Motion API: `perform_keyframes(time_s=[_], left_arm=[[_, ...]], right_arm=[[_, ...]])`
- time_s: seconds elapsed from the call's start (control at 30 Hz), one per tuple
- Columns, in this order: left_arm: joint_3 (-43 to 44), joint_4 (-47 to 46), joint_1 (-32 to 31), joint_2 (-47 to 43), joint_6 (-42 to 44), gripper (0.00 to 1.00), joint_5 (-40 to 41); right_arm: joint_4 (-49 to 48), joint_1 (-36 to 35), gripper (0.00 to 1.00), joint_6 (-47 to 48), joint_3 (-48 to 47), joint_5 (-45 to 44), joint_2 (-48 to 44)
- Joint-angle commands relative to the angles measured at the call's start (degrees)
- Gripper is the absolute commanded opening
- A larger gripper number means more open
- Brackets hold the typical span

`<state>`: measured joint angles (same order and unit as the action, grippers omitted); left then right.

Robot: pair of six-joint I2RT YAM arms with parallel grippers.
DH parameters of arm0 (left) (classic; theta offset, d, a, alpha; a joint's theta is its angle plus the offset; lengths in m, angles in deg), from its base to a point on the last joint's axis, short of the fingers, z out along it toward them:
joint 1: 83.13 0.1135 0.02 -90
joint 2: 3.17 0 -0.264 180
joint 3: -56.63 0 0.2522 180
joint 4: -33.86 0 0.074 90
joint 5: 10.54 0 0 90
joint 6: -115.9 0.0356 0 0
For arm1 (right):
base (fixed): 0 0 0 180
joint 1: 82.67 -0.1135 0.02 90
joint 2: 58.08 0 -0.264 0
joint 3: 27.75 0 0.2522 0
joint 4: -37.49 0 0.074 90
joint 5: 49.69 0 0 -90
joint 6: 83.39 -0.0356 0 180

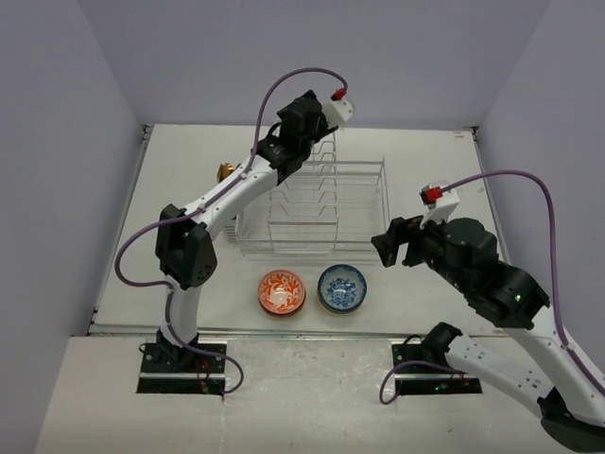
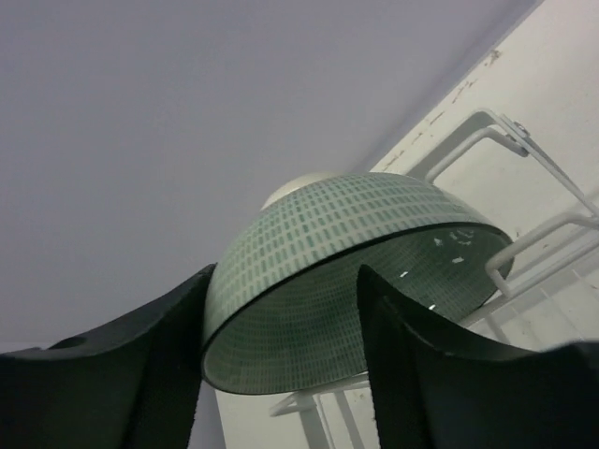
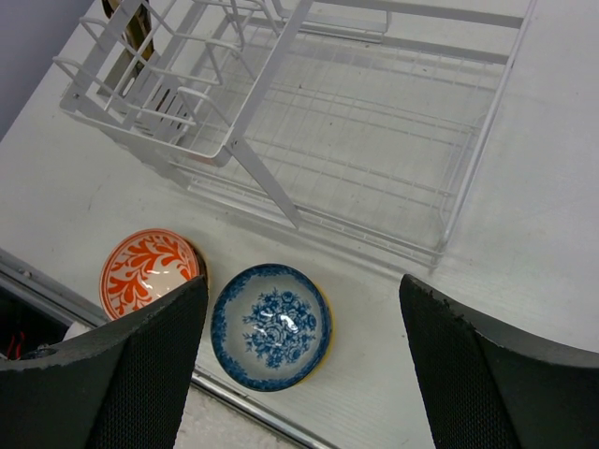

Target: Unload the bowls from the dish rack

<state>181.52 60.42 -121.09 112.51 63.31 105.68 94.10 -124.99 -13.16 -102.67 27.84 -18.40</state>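
A pale green bowl (image 2: 328, 234) with a dark rim stands tilted on edge in the white wire dish rack (image 1: 354, 203). My left gripper (image 2: 285, 374) is at the rack's back end (image 1: 307, 123). It is open and straddles the bowl's rim, with one finger (image 2: 159, 365) against the outer wall and the other (image 2: 402, 355) inside. An orange patterned bowl (image 1: 281, 291) and a blue-and-white bowl (image 1: 342, 288) sit on the table in front of the rack. My right gripper (image 3: 299, 374) hovers open by the rack's front right corner, holding nothing.
A gold-coloured object (image 1: 226, 171) shows behind the left arm, left of the rack. The rack's upright dividers (image 3: 159, 84) rise at its left end. The table's front edge (image 1: 312, 331) runs just below the two bowls. Walls close in on the table on three sides.
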Motion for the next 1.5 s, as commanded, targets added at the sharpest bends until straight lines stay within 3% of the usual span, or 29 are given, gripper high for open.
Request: perform_keyframes(time_s=[0.0,0.03,0.07,0.17,0.27,0.43,0.73,0.93,1.47], left_arm=[[3.7,-1.5,0.2,0.6,-0.1,0.59,-2.0],[3.8,-1.5,0.2,0.6,-0.2,0.43,-1.9],[3.7,-1.5,0.2,0.5,-0.3,0.37,-1.7],[3.4,-1.5,0.1,-0.6,-0.5,0.27,-2.3],[1.6,-2.7,0.2,-1.9,0.2,0.24,-2.5],[-0.4,-4.2,0.2,-3.3,1.1,0.00,-2.1],[-1.8,-9.3,0.2,-5.6,-0.8,0.00,3.9],[-5.5,-17.9,0.3,-8.3,-1.9,0.00,6.6],[-6.0,-22.5,0.4,-13.0,-12.4,0.00,10.7]], right_arm=[[-0.2,0.0,0.84,1.2,-1.6,-0.4,0.0],[-0.2,0.0,0.84,1.3,-1.5,-0.2,0.0],[-0.2,0.0,0.84,1.4,-1.4,-0.2,0.1],[-0.4,0.0,0.84,1.5,-1.6,0.1,0.7],[-0.6,0.0,0.84,1.5,-1.5,0.4,0.9],[-0.9,0.0,0.84,1.6,-1.1,0.8,1.2],[-1.0,0.0,0.84,1.5,-1.4,1.0,1.4],[-1.0,0.0,0.83,1.4,-1.4,1.0,1.6],[-1.0,0.0,0.83,1.0,-1.8,0.2,2.2]])
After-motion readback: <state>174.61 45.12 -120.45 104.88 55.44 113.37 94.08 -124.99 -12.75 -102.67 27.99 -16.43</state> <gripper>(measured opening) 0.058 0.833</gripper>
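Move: The green bowl, last on the rack, stands with its middle some 4 cm right of the left hand, 2 cm ahead and 3 cm lower; its left rim is already between the part-closed fingers. The rack's upper tier has its middle about 10 cm back, 3 cm to the right and 10 cm below that hand; the cutlery holder is 19 cm left, 11 cm back and 20 cm down. For the idle right hand, the green bowl lies about 32 cm ahead, 20 cm left, 3 cm below. The left hand's fingers close and pinch the green bowl's left rim, one finger inside and one outside, while the hand creeps up about 2 cm. After hardly moving for a moment, it keeps the pinch and lifts away from the rack, to about 7 cm up and 3 cm left in all, the fingers tipping upward and the wrist rolling left side down, some 20 degrees altogether. ##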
